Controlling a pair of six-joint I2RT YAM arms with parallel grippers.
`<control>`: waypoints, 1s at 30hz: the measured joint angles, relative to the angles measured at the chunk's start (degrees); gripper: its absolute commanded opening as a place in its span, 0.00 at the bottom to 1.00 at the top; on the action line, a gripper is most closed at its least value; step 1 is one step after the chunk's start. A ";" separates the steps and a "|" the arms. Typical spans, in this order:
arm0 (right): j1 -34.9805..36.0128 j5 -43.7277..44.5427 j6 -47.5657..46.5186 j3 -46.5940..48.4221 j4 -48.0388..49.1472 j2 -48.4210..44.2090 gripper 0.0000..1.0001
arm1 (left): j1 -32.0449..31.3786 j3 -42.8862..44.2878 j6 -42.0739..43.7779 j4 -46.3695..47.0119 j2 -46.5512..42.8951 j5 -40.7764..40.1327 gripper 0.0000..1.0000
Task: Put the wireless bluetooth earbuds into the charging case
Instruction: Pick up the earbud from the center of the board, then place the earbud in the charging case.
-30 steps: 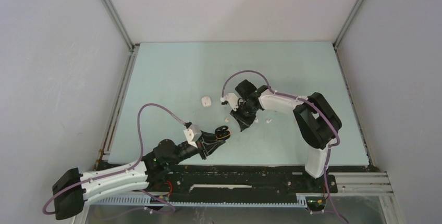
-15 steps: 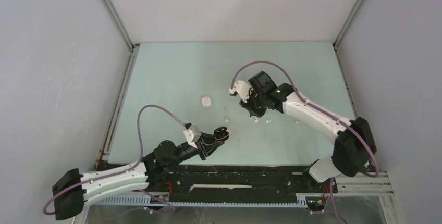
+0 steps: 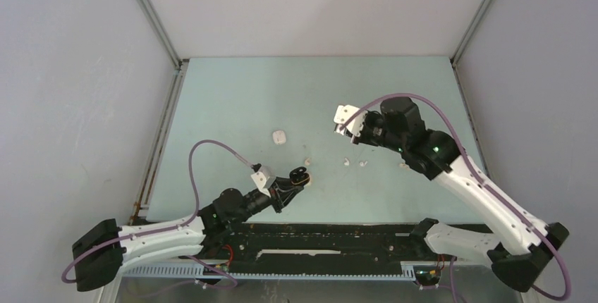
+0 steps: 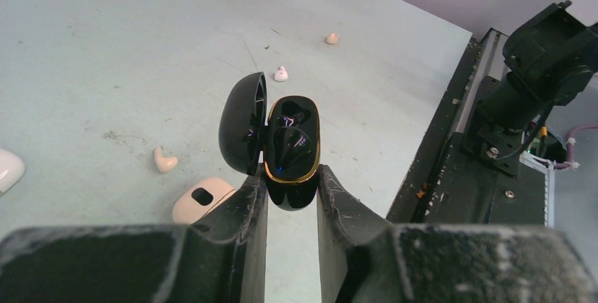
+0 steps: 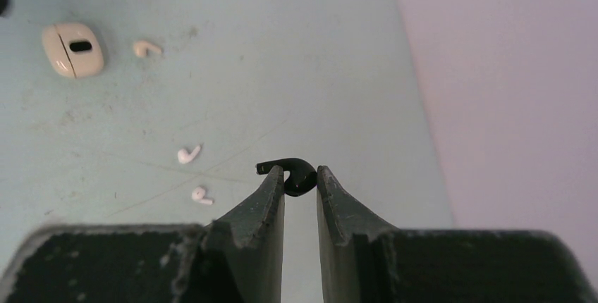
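A black charging case [image 4: 290, 151] with a gold rim stands open, its lid [image 4: 243, 134] swung to the left. My left gripper [image 4: 290, 176] is shut on its lower end, near the table's front [image 3: 300, 175]. My right gripper [image 5: 300, 170] is shut on a small black earbud [image 5: 290, 164] and hangs above the table right of centre [image 3: 352, 134]. Several whitish earbuds lie loose on the table: one [image 3: 307, 160] near the case, two [image 3: 346, 162] [image 3: 364, 165] below the right gripper, also in the right wrist view [image 5: 188, 153] [image 5: 200, 194].
A white rounded case [image 3: 280, 137] lies left of centre on the pale green table [image 3: 233, 99]. Another white case [image 4: 203, 199] sits just right of my left fingers. Grey walls enclose three sides. A black rail [image 3: 338, 232] runs along the front edge.
My right arm has risen and swung right, away from the loose earbuds, carrying the black earbud. The left gripper with the open case has barely shifted.
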 measured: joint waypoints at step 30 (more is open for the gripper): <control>29.33 10.75 -15.52 -24.44 28.76 -19.41 0.00 | -3.80 4.74 7.10 12.28 10.78 -0.42 0.00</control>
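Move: My right hand holds the black earbud. The charging case in my left fingers lies about 12 cm back from my right hand, 12 cm to its left and 11 cm lower. On the board, some 25 cm below my right hand, the peach case lies 4 cm back and 14 cm left, and a white earbud 2 cm ahead and 1 cm left. From my left hand, the black earbud is about 13 cm ahead, 14 cm right and 12 cm up. I swing my right hand back about 10 cm and some 7 cm left towards the open charging case, rising first and then sinking partway, while its fingers lift towards level and turn counter-clockwise. My left hand brings the case up about 4 cm and 3 cm right to meet it, tipping up slightly; both grips stay shut on what they hold. ##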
